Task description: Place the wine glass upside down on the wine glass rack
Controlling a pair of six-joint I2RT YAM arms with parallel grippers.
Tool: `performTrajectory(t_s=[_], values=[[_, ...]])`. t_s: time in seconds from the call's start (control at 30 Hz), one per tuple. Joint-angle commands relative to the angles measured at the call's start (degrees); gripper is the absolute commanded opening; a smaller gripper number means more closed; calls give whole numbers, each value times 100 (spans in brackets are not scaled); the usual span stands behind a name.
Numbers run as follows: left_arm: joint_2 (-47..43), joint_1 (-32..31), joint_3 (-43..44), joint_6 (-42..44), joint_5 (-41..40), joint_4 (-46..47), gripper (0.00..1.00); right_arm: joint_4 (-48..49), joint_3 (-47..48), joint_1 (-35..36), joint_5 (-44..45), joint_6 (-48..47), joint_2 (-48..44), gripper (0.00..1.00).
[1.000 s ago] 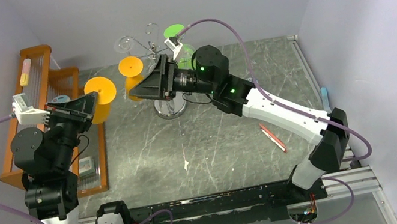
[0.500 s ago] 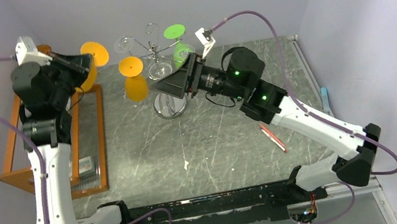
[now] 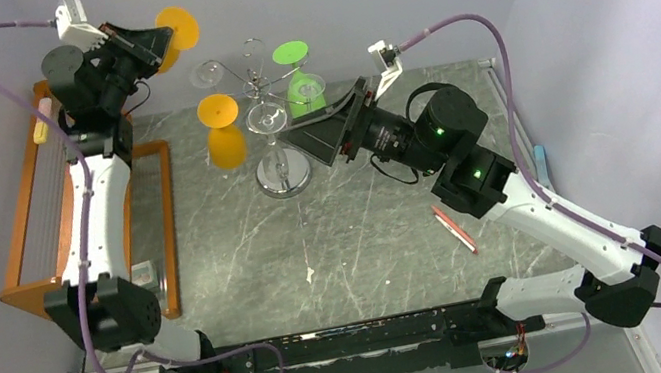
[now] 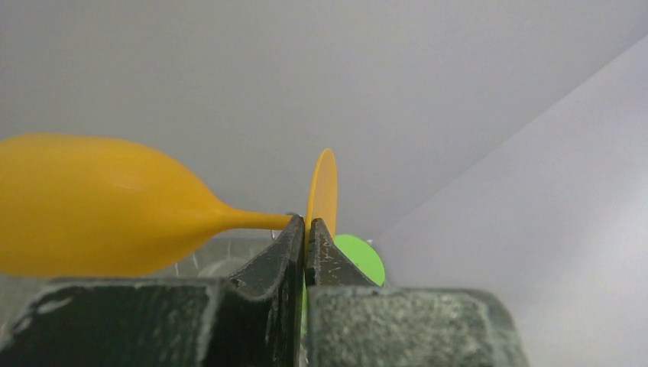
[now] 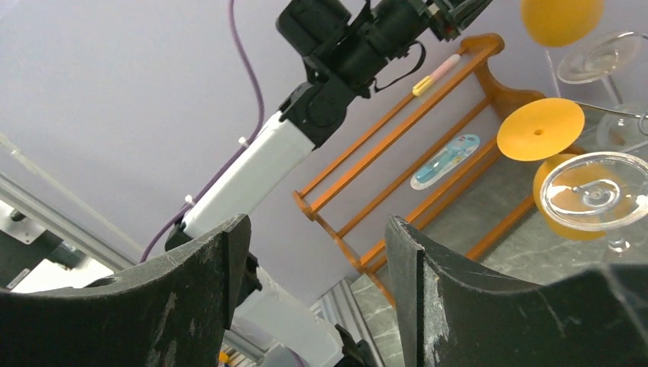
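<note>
My left gripper (image 3: 152, 42) is shut on the foot disc of an orange wine glass (image 3: 177, 28) and holds it high near the back wall, left of the chrome wine glass rack (image 3: 284, 176). In the left wrist view the jaws (image 4: 306, 226) pinch the thin orange foot (image 4: 323, 191), with the stem and bowl (image 4: 99, 206) lying sideways to the left. The rack's wire arms carry an orange glass (image 3: 218, 114), a green glass (image 3: 292, 54) and clear glasses (image 3: 266, 116), foot up. My right gripper (image 3: 303, 136) is open and empty just right of the rack's pole; its jaws (image 5: 315, 229) stand wide apart.
An orange-brown wooden slatted rack (image 3: 29, 227) stands along the left wall, with a packaged toothbrush (image 5: 447, 159) lying in it. A red pen (image 3: 455, 229) lies on the grey marbled table to the right. Walls close in at the back and both sides.
My left arm has risen and swung the orange glass from beside the wooden rack up toward the back wall. My right arm has drawn back to the right, away from the chrome rack.
</note>
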Motion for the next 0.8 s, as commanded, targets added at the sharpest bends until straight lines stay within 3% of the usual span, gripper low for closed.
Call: performTrajectory(t_s=[0.0, 0.2, 0.53, 0.67, 0.77], values=[[409, -41, 367, -99, 507, 1535, 5, -49, -165, -25, 198, -274, -183, 68], [1059, -339, 594, -775, 694, 2097, 5, -21, -210, -29, 114, -444, -261, 68], [1185, -860, 614, -934, -115, 1385, 5, 44, -296, -25, 17, -399, -283, 68], [1013, -970, 408, -1043, -828, 894, 5, 303, -474, -26, 71, -350, -413, 67], [1004, -1004, 242, -1295, -843, 933, 5, 340, -529, -30, 125, -339, -468, 67]])
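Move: The rack's free back hook, where my left hand is taking the yellow glass, is about 11 cm to its right, 4 cm ahead and 9 cm below. The clear glass hanging back-left is 2 cm right, 1 cm nearer me and 17 cm below; the green glass is 18 cm right, 1 cm ahead and equally low. From my right hand the free hook is about 28 cm ahead, 8 cm left and 10 cm below. With my left fingers still pinching the foot of the upside-down yellow glass, I carry it forward about 4 cm, then swing it some 7 cm right towards the free back hook, sinking a little at the end. My wrist turns clockwise and rolls its left side down, each about 10 degrees. ##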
